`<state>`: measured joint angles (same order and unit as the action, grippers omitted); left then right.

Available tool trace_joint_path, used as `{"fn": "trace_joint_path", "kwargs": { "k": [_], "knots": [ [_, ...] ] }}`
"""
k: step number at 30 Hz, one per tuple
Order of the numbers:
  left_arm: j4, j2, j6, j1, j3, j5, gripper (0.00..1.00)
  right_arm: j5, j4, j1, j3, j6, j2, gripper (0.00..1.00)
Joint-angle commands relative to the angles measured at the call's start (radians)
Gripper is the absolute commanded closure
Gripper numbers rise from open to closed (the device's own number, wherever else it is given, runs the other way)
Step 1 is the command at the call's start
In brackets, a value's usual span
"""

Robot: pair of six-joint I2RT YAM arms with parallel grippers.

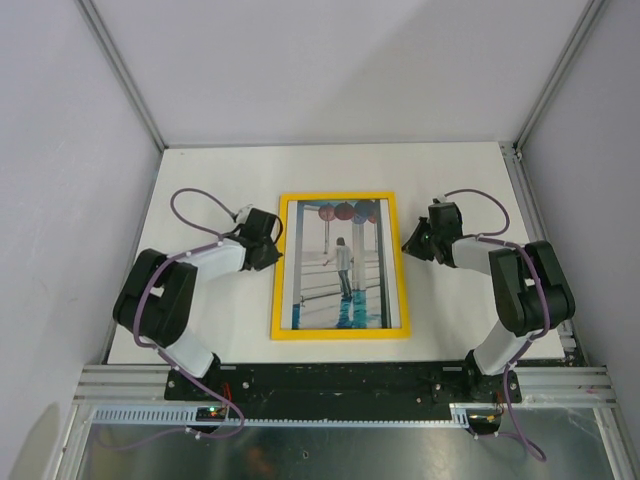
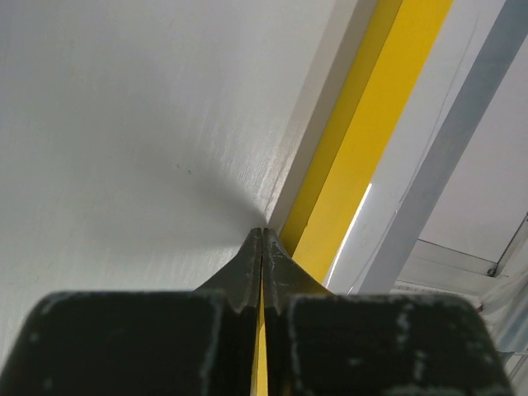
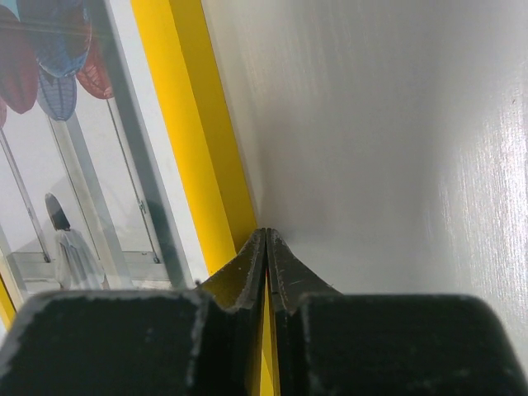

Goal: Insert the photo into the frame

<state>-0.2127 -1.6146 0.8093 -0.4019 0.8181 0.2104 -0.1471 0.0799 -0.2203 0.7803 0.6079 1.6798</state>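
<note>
The yellow frame (image 1: 338,332) lies flat, front up, in the middle of the white table, with the photo (image 1: 340,265) showing inside it. My left gripper (image 1: 272,240) is shut, its tips at the outer left edge of the frame (image 2: 388,107), low on the table; my left gripper tips (image 2: 262,235) meet with no gap. My right gripper (image 1: 408,243) is shut, its tips (image 3: 266,235) at the outer right edge of the frame (image 3: 194,140). The photo (image 3: 74,165) shows the person and the reddish round shapes above it.
The white table (image 1: 200,180) ends at pale enclosure walls at the back and on both sides. A metal rail (image 1: 340,385) with the arm bases runs along the near edge. Purple cables loop over both arms.
</note>
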Motion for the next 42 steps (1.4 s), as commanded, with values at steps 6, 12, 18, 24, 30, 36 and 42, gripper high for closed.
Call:
{"fn": "trace_joint_path", "kwargs": {
  "k": [6, 12, 18, 24, 30, 36, 42],
  "knots": [
    [0.023, -0.022, -0.01, -0.029, 0.046, -0.034, 1.0, -0.011, -0.069, -0.012, 0.008, -0.016, 0.011, 0.94],
    [0.019, 0.009, -0.039, -0.013, 0.055, -0.013, 0.99, 0.002, -0.1, 0.005, 0.021, -0.027, -0.011, 0.88],
    [0.002, 0.096, -0.137, 0.109, 0.094, -0.057, 0.79, 0.038, -0.203, 0.05, 0.076, -0.066, -0.103, 0.51],
    [-0.061, 0.238, -0.256, 0.122, 0.175, -0.124, 0.33, 0.033, -0.257, 0.053, 0.123, -0.062, -0.245, 0.27],
    [-0.099, 0.417, -0.349, 0.123, 0.157, -0.198, 0.01, 0.027, -0.286, 0.047, 0.124, -0.056, -0.398, 0.2],
    [-0.117, 0.571, -0.335, 0.123, 0.108, -0.197, 0.0, 0.044, -0.299, 0.017, 0.125, -0.055, -0.502, 0.19],
    [-0.117, 0.645, -0.317, 0.123, 0.071, -0.174, 0.0, 0.08, -0.276, -0.027, 0.125, -0.034, -0.521, 0.18]
  ]
}}
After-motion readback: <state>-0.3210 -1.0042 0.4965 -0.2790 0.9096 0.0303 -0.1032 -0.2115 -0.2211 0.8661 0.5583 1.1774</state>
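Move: The yellow frame lies flat and squared up between the two hands, with the photo already in it and its middle about 16 cm to the left hand's right, roughly level fore and aft and in height. From the right hand that same middle is some 16 cm to the left and 4 cm nearer the base; the photo shares this centre. Both sets of closed fingertips are down at the frame's outer long sides. After a short hold with the fingertips at the frame's two long sides, both hands come free and lift away from it with their fingers opening: the left edges a few centimetres outward and forward, climbs about 22 cm with its fingers going wide open, and draws back again as it rises. The right first shifts some 3 cm outward, then rises about 17 cm and opens most of the way, easing slightly back near the end, while both wrists tilt the fingertips up and forward, the left by some 30 degrees and the right by rather less. ##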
